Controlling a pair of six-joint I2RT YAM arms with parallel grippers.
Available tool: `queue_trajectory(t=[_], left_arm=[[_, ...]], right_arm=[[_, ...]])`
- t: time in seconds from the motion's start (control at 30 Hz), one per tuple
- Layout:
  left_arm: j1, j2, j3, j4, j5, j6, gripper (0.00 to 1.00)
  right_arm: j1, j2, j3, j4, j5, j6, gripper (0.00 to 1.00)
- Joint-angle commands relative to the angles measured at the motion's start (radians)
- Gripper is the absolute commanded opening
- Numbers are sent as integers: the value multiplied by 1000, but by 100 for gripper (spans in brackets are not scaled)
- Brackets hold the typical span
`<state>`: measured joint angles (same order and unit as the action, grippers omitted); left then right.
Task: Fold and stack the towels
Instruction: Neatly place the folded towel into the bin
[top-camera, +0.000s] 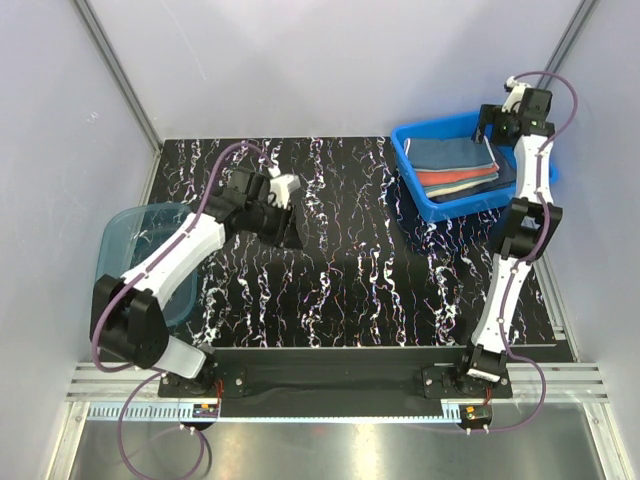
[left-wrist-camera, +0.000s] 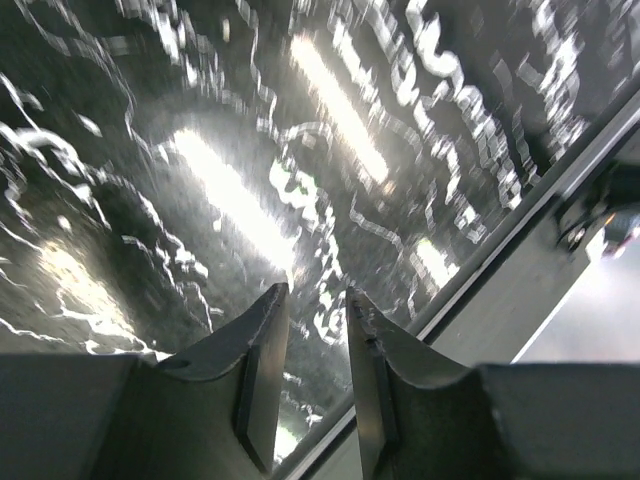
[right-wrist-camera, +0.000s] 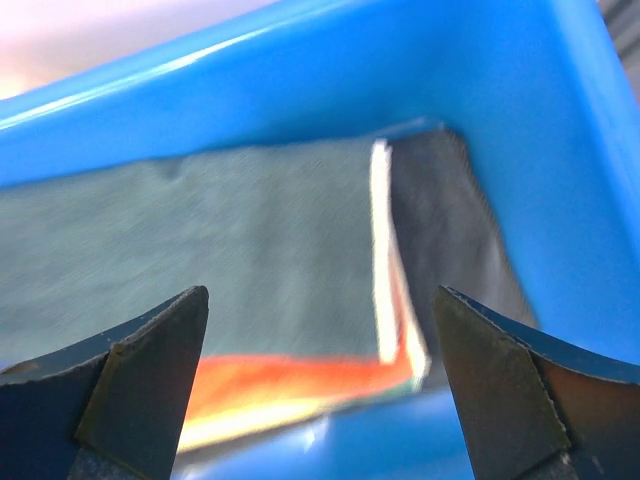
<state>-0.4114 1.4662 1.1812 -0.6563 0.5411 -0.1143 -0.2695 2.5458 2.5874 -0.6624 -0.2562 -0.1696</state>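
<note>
Several folded towels lie stacked (top-camera: 455, 165) inside the blue bin (top-camera: 425, 205) at the back right. A dark slate-blue towel (right-wrist-camera: 250, 250) is on top, with a red layer (right-wrist-camera: 290, 375) and a pale edge (right-wrist-camera: 380, 250) showing beneath it. My right gripper (top-camera: 492, 128) hovers over the stack's far right corner. In the right wrist view it (right-wrist-camera: 320, 295) stands wide open with nothing between its fingers. My left gripper (top-camera: 285, 222) hangs over the black marbled table (top-camera: 340, 270), left of centre. Its fingers (left-wrist-camera: 315, 292) are apart and hold nothing.
A translucent teal tub (top-camera: 140, 250) sits at the table's left edge beside the left arm. The bin's blue wall (right-wrist-camera: 300, 90) rises close behind the stack. A metal rail (left-wrist-camera: 500, 270) borders the table in the left wrist view. Grey enclosure walls surround the table.
</note>
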Motion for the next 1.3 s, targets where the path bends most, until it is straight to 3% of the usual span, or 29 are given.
queue_trajectory(t=[0.0, 0.1, 0.2, 0.23, 0.27, 0.4, 0.5, 0.63, 0.9, 1.27], left_arm=[[-1, -104, 115, 98, -42, -56, 35], [-3, -161, 161, 165, -76, -82, 38], [-1, -201, 244, 159, -114, -76, 48], [-1, -207, 264, 130, -119, -67, 59], [-1, -213, 303, 115, -121, -58, 99], [2, -282, 337, 50, -187, -9, 99], [2, -345, 270, 84, -216, -21, 99], [2, -438, 186, 144, -217, -61, 99], [2, -540, 98, 208, -239, -97, 99], [2, -558, 97, 199, -251, -105, 99]], right_arm=[[61, -269, -51, -55, 24, 55, 100], [155, -439, -160, -124, 83, 85, 100], [242, -623, -311, -169, 28, 135, 100], [257, -669, -401, -167, 3, 163, 100], [263, -765, -455, -160, -23, 211, 100], [263, -1030, -803, 69, -222, 454, 100], [263, -1214, -1025, 150, -125, 588, 100], [263, -1392, -1229, 194, -129, 669, 100], [263, -1558, -1351, 150, -163, 677, 100], [263, -1616, -1333, 130, -141, 644, 100]])
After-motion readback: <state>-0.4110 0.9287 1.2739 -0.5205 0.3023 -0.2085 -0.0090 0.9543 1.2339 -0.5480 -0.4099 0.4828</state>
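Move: The folded blue towel I have just let go of lies in the blue bin, its middle some 12 cm left of my right hand, about 4 cm back and 9 cm below. The orange towel under it shows about 9 cm back and 12 cm left, and the bin's middle is roughly 7 cm left and 5 cm back. From my left hand, the blue towel is about 34 cm ahead and 46 cm right; the empty clear tub lies level, some 32 cm left. With its fingers already wide open, I pull my right hand up and back out of the bin, about 35 cm back and 22 cm left while climbing some 20 cm, its left side rolling up. At the same time I lift my left hand about 22 cm off bare table, tip its fingers up some 40 degrees and open them wide. ##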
